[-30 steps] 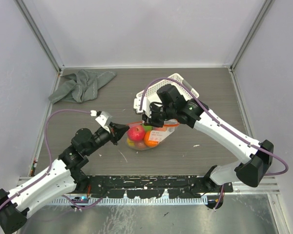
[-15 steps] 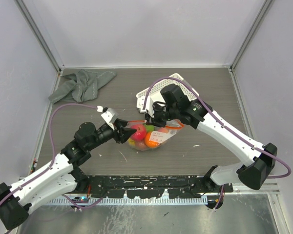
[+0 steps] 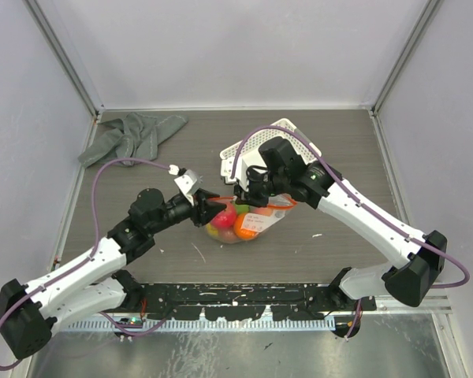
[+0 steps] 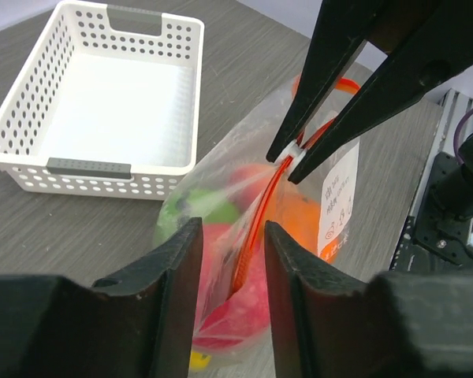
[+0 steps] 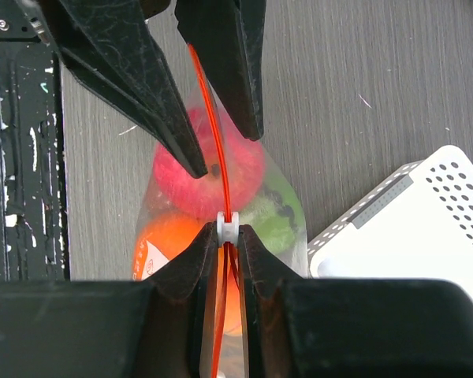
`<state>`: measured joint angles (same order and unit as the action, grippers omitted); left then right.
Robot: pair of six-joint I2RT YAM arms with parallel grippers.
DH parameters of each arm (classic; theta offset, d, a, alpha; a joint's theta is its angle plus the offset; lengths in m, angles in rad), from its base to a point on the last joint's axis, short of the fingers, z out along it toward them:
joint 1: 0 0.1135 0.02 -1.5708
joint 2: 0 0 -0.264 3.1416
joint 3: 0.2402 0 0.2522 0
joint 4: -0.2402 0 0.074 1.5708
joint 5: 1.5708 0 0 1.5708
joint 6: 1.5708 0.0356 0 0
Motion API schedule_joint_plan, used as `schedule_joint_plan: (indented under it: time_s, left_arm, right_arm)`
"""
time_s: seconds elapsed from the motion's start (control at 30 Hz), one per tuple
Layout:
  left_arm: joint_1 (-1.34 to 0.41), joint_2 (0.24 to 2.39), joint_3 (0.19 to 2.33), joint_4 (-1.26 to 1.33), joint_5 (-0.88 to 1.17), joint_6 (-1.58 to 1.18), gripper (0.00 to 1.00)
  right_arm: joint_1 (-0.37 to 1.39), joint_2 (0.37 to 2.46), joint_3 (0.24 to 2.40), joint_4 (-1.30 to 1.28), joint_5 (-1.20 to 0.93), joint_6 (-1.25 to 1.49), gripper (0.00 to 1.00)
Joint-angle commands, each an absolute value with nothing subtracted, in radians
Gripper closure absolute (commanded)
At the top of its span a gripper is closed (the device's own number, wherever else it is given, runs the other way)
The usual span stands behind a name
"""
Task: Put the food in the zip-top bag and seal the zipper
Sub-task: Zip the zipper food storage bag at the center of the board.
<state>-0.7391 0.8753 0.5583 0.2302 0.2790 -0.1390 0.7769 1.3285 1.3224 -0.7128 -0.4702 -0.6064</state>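
The clear zip-top bag [image 3: 256, 223] lies mid-table with the food inside: a red fruit [image 5: 188, 177], an orange one [image 5: 169, 236] and a green one [image 5: 274, 209] show through the plastic. The orange-red zipper [image 4: 259, 214] runs level along the mouth. My right gripper [image 5: 227, 238] is shut on the zipper's white slider [image 5: 227, 225]. My left gripper [image 4: 229, 260] is open, its jaws standing either side of the zipper's near end without pressing it. In the top view the left gripper [image 3: 207, 209] and right gripper [image 3: 251, 197] face each other over the bag.
A white lattice basket [image 3: 298, 138] lies tilted just behind the right wrist, and in the left wrist view the same basket [image 4: 87, 167] has nothing in it. A crumpled grey cloth [image 3: 134, 135] sits at the back left. A black rail runs along the near edge.
My left gripper went from shut to open and slid right toward the bag, ending astride the zipper's near end. The right gripper kept its pinch at the slider.
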Motion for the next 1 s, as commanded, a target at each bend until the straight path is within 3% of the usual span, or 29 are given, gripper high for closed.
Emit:
schedule_joint_plan:
  time_s: [0.0,0.17,0.43,0.97]
  left_arm:
    - [-0.736,0.889,0.607,0.313,0.314,-0.132,0.69]
    - [-0.736,0.870,0.596,0.300,0.286,-0.143,1.00]
    - [-0.733,0.837,0.604,0.122,0.022,-0.166,1.00]
    - [-0.710,0.793,0.614,-0.019,-0.200,-0.238,1.00]
  right_arm:
    - [0.779,1.298,1.330,-0.660,-0.505,-0.608,0.99]
    - [0.778,1.293,1.320,-0.661,-0.479,-0.603,0.99]
    - [0.779,1.269,1.285,-0.668,-0.390,-0.558,0.99]
    - [0.777,1.201,1.203,-0.648,-0.230,-0.443,0.99]
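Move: Between the left hand's open fingertips, roughly 1 cm below their midpoint, runs the bag's orange zipper strip. The slider sits about 4 cm to that hand's right and 1 cm ahead, held by the right hand; the pomegranate is some 2 cm back, 2 cm right and 6 cm below. From the right hand, the zipper's open right end lies about 13 cm right, 1 cm back and 3 cm lower; the white basket is 14 cm ahead, 10 cm right, 10 cm lower. Closing on the orange strip, the left fingers pinch it beside the slider, then draw it away from the right hand: about 5 cm left, 3 cm forward and 3 cm down, turning some 20 degrees counter-clockwise. The right hand keeps its grip on the slider and eases about 2 cm right and 2 cm down towards the zipper's open end, turning roughly 10 degrees clockwise. ##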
